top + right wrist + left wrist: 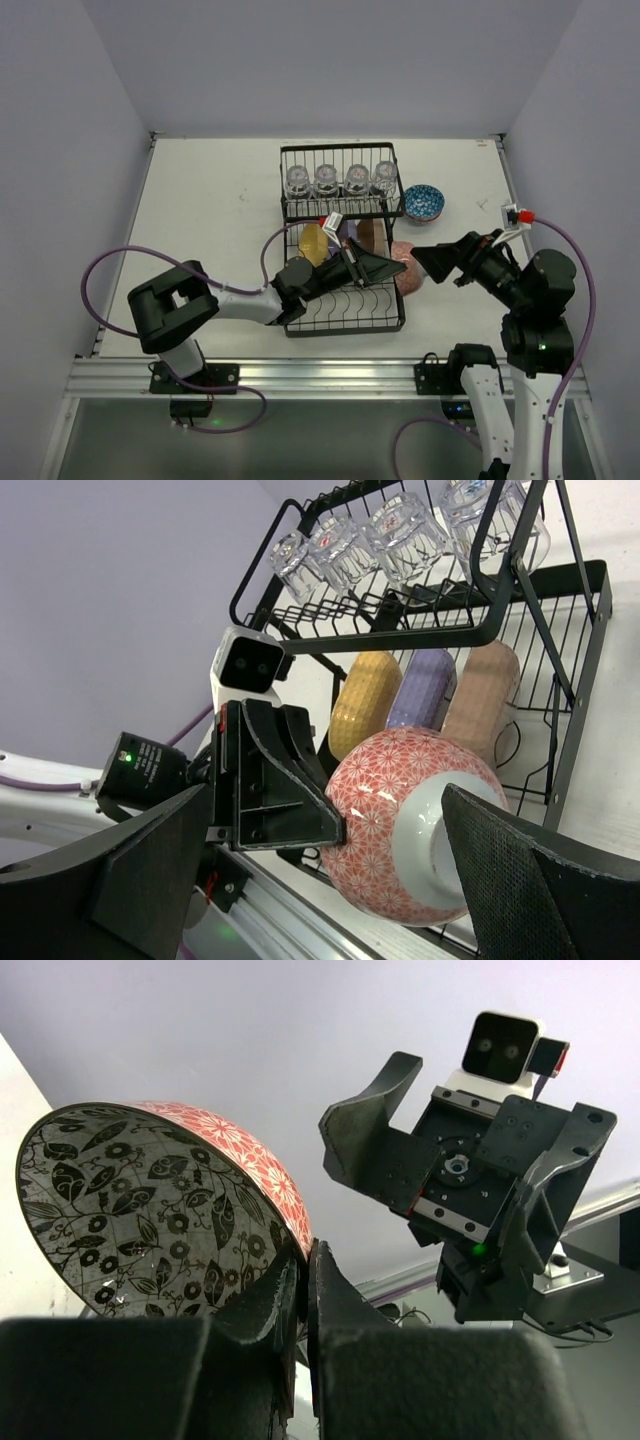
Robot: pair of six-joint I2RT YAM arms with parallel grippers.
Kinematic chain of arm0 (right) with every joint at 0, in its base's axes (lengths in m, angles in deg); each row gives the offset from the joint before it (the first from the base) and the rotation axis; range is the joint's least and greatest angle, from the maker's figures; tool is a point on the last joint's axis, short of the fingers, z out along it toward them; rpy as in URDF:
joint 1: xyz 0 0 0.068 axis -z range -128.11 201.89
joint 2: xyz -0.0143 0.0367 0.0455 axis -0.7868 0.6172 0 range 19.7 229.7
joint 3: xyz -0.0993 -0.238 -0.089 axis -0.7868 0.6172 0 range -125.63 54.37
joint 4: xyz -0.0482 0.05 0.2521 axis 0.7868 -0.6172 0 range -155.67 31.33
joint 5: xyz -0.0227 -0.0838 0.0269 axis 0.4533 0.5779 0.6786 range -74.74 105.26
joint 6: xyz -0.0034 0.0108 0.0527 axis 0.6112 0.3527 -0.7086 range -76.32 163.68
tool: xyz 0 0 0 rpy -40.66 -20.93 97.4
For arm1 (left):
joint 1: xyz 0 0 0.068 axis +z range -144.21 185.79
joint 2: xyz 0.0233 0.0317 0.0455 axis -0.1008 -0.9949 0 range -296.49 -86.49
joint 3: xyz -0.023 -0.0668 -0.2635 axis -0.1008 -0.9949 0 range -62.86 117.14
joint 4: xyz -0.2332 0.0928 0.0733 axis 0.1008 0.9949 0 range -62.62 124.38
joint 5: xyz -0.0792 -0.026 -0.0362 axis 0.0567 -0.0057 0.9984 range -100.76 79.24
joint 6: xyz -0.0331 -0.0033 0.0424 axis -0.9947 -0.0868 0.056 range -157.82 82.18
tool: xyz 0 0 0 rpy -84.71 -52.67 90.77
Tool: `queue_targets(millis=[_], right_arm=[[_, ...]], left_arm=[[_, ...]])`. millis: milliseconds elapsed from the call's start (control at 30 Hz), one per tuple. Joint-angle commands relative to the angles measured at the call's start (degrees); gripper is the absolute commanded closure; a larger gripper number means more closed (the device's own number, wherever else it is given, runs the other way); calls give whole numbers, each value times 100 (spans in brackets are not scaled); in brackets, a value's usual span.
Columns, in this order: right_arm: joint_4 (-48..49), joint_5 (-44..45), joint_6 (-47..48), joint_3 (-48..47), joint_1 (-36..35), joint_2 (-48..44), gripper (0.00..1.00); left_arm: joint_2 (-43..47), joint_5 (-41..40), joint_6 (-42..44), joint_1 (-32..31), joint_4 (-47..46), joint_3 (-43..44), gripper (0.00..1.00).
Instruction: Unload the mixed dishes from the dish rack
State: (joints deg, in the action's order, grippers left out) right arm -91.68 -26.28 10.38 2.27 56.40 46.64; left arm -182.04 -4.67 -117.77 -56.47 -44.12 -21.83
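The reddish bowl (409, 282) hangs on its side over the right end of the dish rack (343, 322), with my left gripper (398, 268) shut on its rim. In the left wrist view the bowl (150, 1210) shows a black floral inside, and the left gripper (303, 1260) pinches its edge. My right gripper (426, 264) faces the bowl's white foot, open, and its fingers (540, 880) stand either side of the bowl (410, 820) without touching. Yellow (365, 700), purple (420, 690) and tan (480, 695) plates stand in the lower tray. Several clear glass cups (340, 179) sit on the upper shelf.
A blue patterned bowl (424, 203) sits on the table just right of the rack's raised shelf. The white table (210, 220) runs left of the rack, with walls on three sides. An aluminium rail (320, 375) edges the near side.
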Motion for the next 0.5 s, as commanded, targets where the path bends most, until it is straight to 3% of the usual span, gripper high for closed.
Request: queue_targets(millis=[0,133,200,233,300,333,367,467], right_arm=[[-20,216,8,-388,6,-118,1],[-695,848,227,-1161,6,-57,1],[-960,1208,419,-1503,6,22,1],[-1196,1279,499,-1592,6,118,1],[-1391,1420,692,-1794,-21,232,1],[-1531,1464,754,-1856,-64,390,1],[-1611,1508,816,-1926,-213,495,1],[-1954,1544,1053,-2243,-633,987,1]], left_arm=[[186,296,136,-5,-3669,133,100],[631,892,584,-40,-2977,45,100],[1027,1069,1434,-119,-1775,27,100],[1482,1140,1829,-276,-465,106,100],[1959,870,3532,-575,1209,596,100],[2309,163,4147,-1029,2236,894,100],[2400,-253,5250,-1304,4021,1211,100],[2374,-1178,6399,-1911,6590,2257,100]])
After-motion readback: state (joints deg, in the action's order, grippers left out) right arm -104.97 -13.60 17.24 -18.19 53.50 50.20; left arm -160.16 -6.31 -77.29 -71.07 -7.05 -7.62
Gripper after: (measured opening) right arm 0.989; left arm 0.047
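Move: My left fingers already pinch the rim of the red-patterned bowl, its middle about 4 cm below, 2 cm ahead and 3 cm right of that hand. The open right gripper waits some 9 cm to my left hand's right, 1 cm ahead and 5 cm higher, with the bowl 2 cm ahead, 7 cm left and 9 cm below it. From my left hand, the stacked bowls are roughly 21 cm ahead, 11 cm right and 23 cm down; the brown dish is 11 cm ahead, 3 cm left and 18 cm down. I keep my pinch on the rim and draw my left hand up and back, about 11 cm each way, slowly at first and then fast. I roll that wrist nearly 40 degrees so the bowl swings forward from under my fingers. My right hand, still open and empty, climbs about 7 cm and backs off slightly rearward and right. ##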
